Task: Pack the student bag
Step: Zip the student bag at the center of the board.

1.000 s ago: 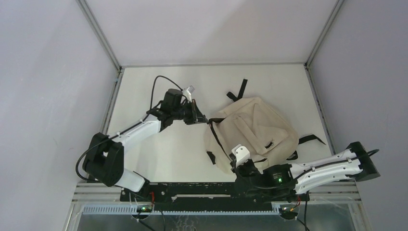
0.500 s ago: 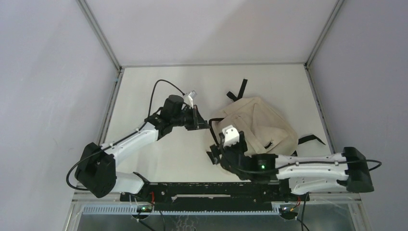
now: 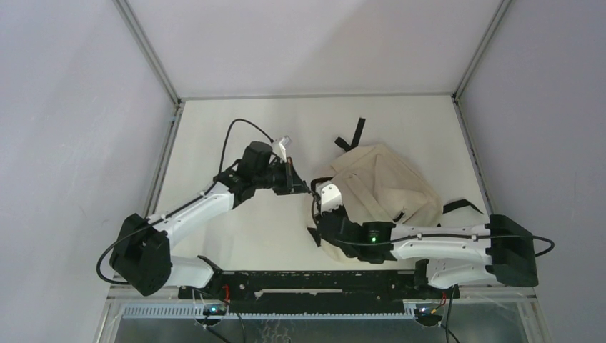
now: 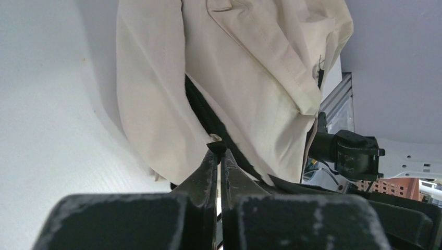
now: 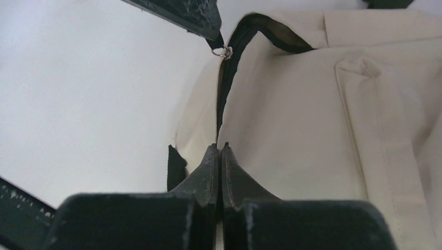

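The student bag [image 3: 389, 182], cream fabric with black straps, lies flat right of the table's middle. My left gripper [image 3: 306, 189] is at its left edge, shut on the black zipper pull [image 4: 216, 148]. In the right wrist view the left arm's fingertips [image 5: 200, 23] hold the pull just above its metal ring [image 5: 224, 51], at the top of the black zipper line. My right gripper [image 3: 319, 213] is just nearer on the same edge. It [image 5: 221, 147] is shut, its tips pinching the bag [image 5: 312, 130] at the zipper seam.
Loose black straps trail from the bag at the back [image 3: 355, 134], the right [image 3: 461, 207] and the near left [image 3: 314, 234]. The right arm [image 3: 443, 243] lies across the bag's near edge. The white table [image 3: 229, 128] is walled on three sides, with a metal rail [image 3: 321, 275] in front.
The right arm moved back and left along the zipper seam, opened its jaws and shut them there. The left arm shifted slightly, still on the pull.
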Available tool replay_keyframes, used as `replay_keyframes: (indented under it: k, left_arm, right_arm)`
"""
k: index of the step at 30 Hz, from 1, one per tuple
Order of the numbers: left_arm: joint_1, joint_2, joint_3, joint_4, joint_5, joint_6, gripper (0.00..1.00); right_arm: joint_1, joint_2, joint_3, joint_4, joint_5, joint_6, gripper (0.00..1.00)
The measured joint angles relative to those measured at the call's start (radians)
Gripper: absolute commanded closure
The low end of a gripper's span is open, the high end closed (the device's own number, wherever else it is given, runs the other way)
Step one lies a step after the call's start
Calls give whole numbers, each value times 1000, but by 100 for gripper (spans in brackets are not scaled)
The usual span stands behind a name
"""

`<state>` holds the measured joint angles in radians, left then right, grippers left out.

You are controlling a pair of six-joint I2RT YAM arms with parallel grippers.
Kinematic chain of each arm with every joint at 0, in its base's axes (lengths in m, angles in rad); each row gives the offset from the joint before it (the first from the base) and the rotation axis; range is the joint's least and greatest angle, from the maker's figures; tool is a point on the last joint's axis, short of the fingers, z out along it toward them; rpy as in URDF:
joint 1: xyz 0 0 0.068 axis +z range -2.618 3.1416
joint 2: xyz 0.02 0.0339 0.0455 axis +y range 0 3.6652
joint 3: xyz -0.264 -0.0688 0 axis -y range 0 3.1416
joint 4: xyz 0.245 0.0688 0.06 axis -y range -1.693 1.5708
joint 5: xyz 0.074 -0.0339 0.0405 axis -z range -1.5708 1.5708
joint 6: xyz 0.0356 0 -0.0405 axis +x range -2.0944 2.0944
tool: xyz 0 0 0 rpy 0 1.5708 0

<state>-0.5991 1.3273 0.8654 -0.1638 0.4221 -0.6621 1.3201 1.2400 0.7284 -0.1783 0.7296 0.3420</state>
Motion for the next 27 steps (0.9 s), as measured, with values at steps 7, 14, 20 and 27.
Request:
replay_keyframes:
  k: [7,14,20,27]
  left_arm:
    - [51,35,36,-80,53,12,100]
    - [86,112,93,-172,176,5,100]
    - [97,124,95,-168,175,7,100]
    - [71,87,82,-114,118,7,100]
  right_arm:
    - [187,-148,-14,-237,67,188,100]
    - [365,-244,-17,-423,158,399,99]
    - [450,-246,-18,-507,145,465,11]
    - [354,-247,-19,-381,147,328,7]
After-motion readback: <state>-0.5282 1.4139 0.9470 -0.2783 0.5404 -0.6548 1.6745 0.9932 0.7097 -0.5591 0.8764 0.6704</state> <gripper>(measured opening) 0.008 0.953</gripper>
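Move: The left hand already pinches the zipper pull, with the slider right at its fingertips. The right hand is already shut on the zip edge; from it the slider is about 6 cm ahead, 4 cm left and 2 cm up. From the right hand, the near black tab lies some 8 cm back, 3 cm left and 9 cm down, and the student bag's middle about 14 cm right, 1 cm ahead and 6 cm lower. Right hand pulls the pinched zip edge back about 11 cm, opens, starts forward; left keeps pinching the pull. ##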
